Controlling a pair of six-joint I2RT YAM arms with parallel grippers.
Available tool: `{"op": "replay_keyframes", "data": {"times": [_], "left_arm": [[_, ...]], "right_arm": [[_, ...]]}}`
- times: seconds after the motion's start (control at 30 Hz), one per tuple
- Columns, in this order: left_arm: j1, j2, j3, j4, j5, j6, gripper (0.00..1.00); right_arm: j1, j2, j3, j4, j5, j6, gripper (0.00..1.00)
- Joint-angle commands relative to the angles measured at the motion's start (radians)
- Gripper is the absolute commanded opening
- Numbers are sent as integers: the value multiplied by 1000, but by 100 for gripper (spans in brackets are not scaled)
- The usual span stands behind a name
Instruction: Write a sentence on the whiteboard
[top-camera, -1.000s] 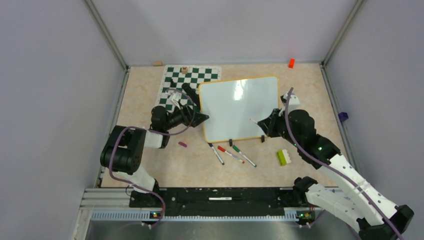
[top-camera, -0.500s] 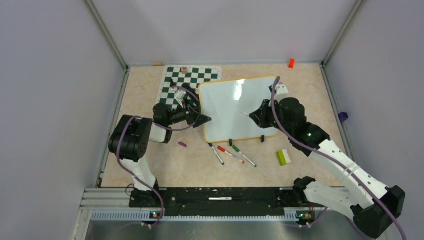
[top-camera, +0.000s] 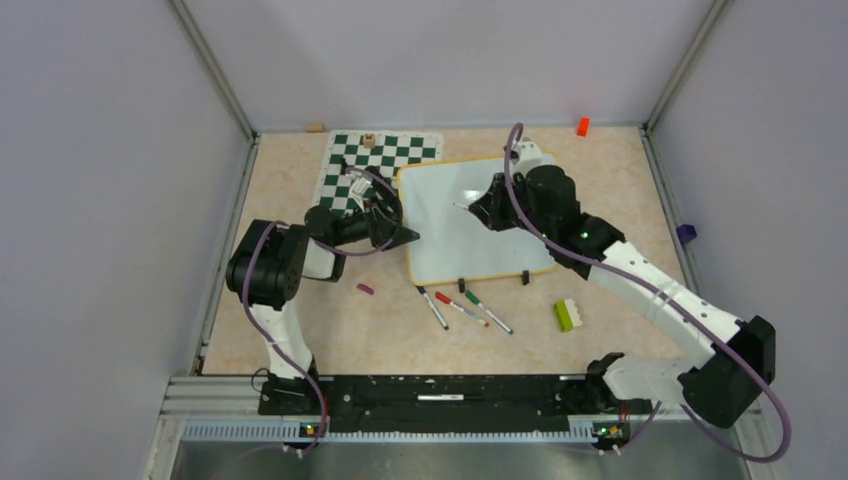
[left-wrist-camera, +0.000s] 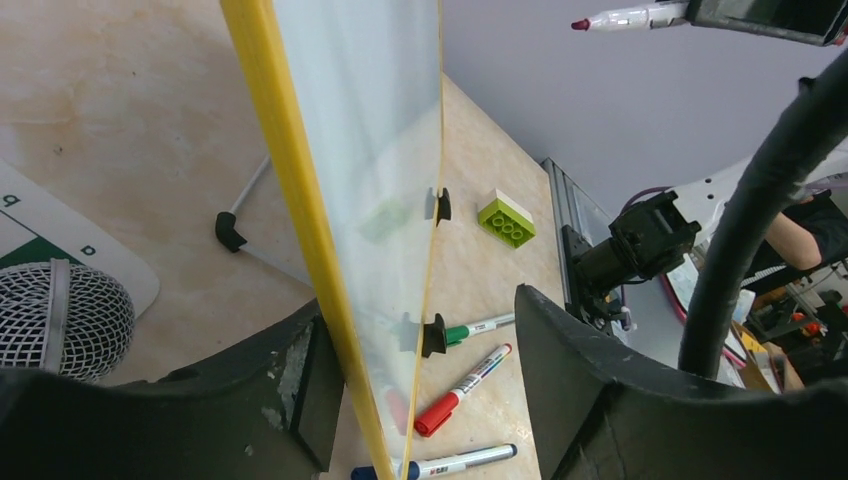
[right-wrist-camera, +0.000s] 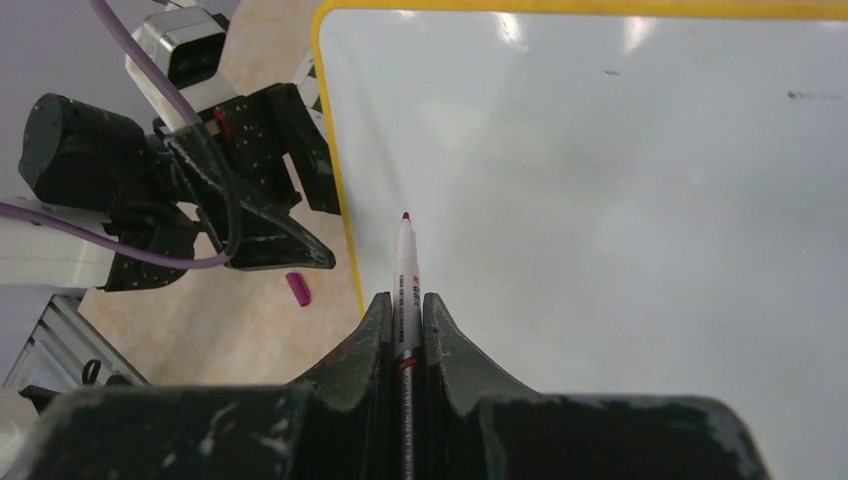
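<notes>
The whiteboard (top-camera: 450, 240) stands at a slant on the table, white with a yellow rim and two black clips on its near edge. No sentence shows on its surface (right-wrist-camera: 600, 200). My right gripper (top-camera: 485, 208) is shut on an uncapped marker (right-wrist-camera: 405, 260). The marker's dark red tip (right-wrist-camera: 405, 216) hovers over the board's upper left part. My left gripper (top-camera: 405, 237) is open and straddles the board's left rim (left-wrist-camera: 290, 200). One finger (left-wrist-camera: 300, 380) sits close against the rim. The other (left-wrist-camera: 570, 360) stands well apart over the board (left-wrist-camera: 370, 120).
A blue marker (top-camera: 433, 308), a red marker (top-camera: 460, 308) and a green marker (top-camera: 488, 312) lie in front of the board. A purple cap (top-camera: 365, 288) lies near the left arm. A green brick (top-camera: 566, 315) sits front right. The chess mat (top-camera: 375, 165) lies behind the left gripper.
My right arm has carried the marker up and left across the board. My left gripper has narrowed around the board's left rim.
</notes>
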Motion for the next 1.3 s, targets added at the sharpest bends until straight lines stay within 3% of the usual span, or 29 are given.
{"op": "replay_keyframes", "data": {"times": [0.0, 0.1, 0.23, 0.5, 0.6, 0.87, 1.27], "left_arm": [[6, -8, 24, 43, 12, 21, 60], [6, -17, 19, 20, 9, 39, 47], [7, -17, 25, 2, 13, 45, 22], [9, 20, 57, 22, 36, 7, 11], [15, 37, 67, 38, 37, -16, 0], [49, 110, 103, 131, 54, -125, 0], [49, 88, 77, 131, 50, -103, 0]], "right_arm": [[43, 97, 139, 62, 17, -26, 0], [65, 154, 197, 62, 17, -33, 0], [89, 205, 259, 69, 48, -41, 0], [107, 266, 319, 79, 58, -43, 0], [117, 275, 325, 79, 78, -51, 0], [158, 293, 354, 63, 166, -97, 0], [220, 369, 443, 33, 262, -142, 0]]}}
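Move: The left hand has the whiteboard's left edge between its open fingers, about 2 cm ahead of the hand point and level with it. From that hand the microphone lies some 16 cm ahead and 6 cm left, the purple cap about 4 cm back and 10 cm left, both roughly 13 cm lower. The right hand holds the purple marker over the board; the board's upper left corner is about 10 cm ahead, 15 cm left and slightly below. The left fingers close from wide open and pinch the whiteboard's left edge, then, still shut on it, ease about 2 cm forward and slightly down. Meanwhile the right hand, keeping its grip on the uncapped purple marker, carries it about 9 cm left, with some 4 cm forward and up, towards the board's upper left corner, fast at first and then more slowly. ##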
